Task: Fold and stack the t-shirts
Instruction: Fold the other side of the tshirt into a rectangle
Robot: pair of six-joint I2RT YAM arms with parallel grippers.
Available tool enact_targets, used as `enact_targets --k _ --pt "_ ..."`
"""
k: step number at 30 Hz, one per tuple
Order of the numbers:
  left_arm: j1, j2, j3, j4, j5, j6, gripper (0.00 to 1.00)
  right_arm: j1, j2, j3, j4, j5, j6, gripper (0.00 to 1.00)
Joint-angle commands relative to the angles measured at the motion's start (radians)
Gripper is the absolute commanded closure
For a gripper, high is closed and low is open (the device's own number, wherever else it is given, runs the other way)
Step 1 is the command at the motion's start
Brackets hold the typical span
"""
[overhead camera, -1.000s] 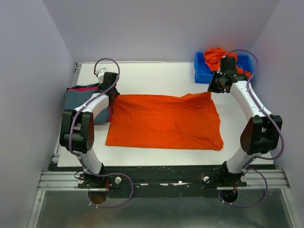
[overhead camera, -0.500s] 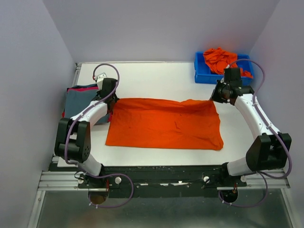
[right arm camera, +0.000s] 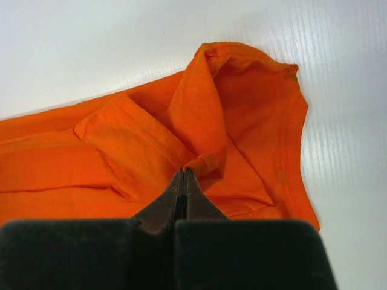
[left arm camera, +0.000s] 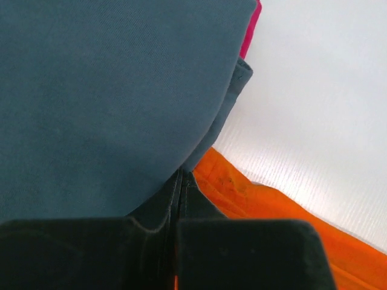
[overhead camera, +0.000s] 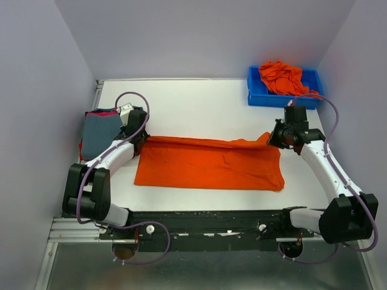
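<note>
A bright orange t-shirt [overhead camera: 208, 164] lies spread across the middle of the table, its far edge lifted and drawn over toward the near side. My left gripper [overhead camera: 140, 138] is shut on the shirt's far left corner, and a sliver of orange shows between the jaws at my left gripper [left arm camera: 182, 175]. My right gripper [overhead camera: 270, 140] is shut on the far right corner. In the right wrist view my right gripper [right arm camera: 184, 172] pinches a small fold of the orange t-shirt [right arm camera: 242, 121]. A folded grey-blue t-shirt [overhead camera: 100, 134] lies on a red-pink one [overhead camera: 107, 113] at the left.
A blue plastic bin [overhead camera: 266, 101] at the back right holds several crumpled orange shirts [overhead camera: 281, 77]. The grey-blue t-shirt [left arm camera: 109, 90] lies right beside the left fingers. White table [overhead camera: 199, 103] stretches behind the shirt. Walls close in on both sides.
Both grippers have moved toward the near edge, pulling the orange shirt's far edge with them. The shirt now looks narrower from front to back.
</note>
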Motion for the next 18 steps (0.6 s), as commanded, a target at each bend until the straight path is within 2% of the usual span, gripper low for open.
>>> enact_targets --k 1,13,18 --pt "-0.001 -0.039 -0.049 -0.008 -0.011 -0.029 1.0 0.013 -0.065 -0.06 0.027 -0.024 0.018 0.99" --pt "-0.002 -0.05 -0.107 -0.043 -0.005 -0.066 1.0 0.019 -0.33 -0.352 0.072 -0.098 0.136 0.99" --pt "-0.002 -0.038 -0.107 -0.068 -0.014 -0.089 1.0 0.02 -0.364 -0.444 0.115 -0.154 0.179 0.98"
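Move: The right hand holds the orange t-shirt's far edge about 10 cm above the table. The shirt's near edge, which this is being folded towards, lies some 13 cm straight back, its near right corner about 14 cm back and 5 cm to the right; the blue bin is some 23 cm ahead and 6 cm to the right. From the left hand, the near left corner is about 16 cm back, 4 cm left and 5 cm below, the grey stack 14 cm left and 2 cm ahead. With its fingers still shut on the orange cloth, the right hand sweeps back about 8 cm towards the shirt's near edge, sinking nearly 5 cm and gathering speed, drifting slightly left as its left side rolls up a little. The left hand keeps its pinch on the far left part of the cloth beside the grey stack and eases only some 2 cm back and slightly less than that down, slowing almost to a stop, so the right end of the flap swings well past the left one. ##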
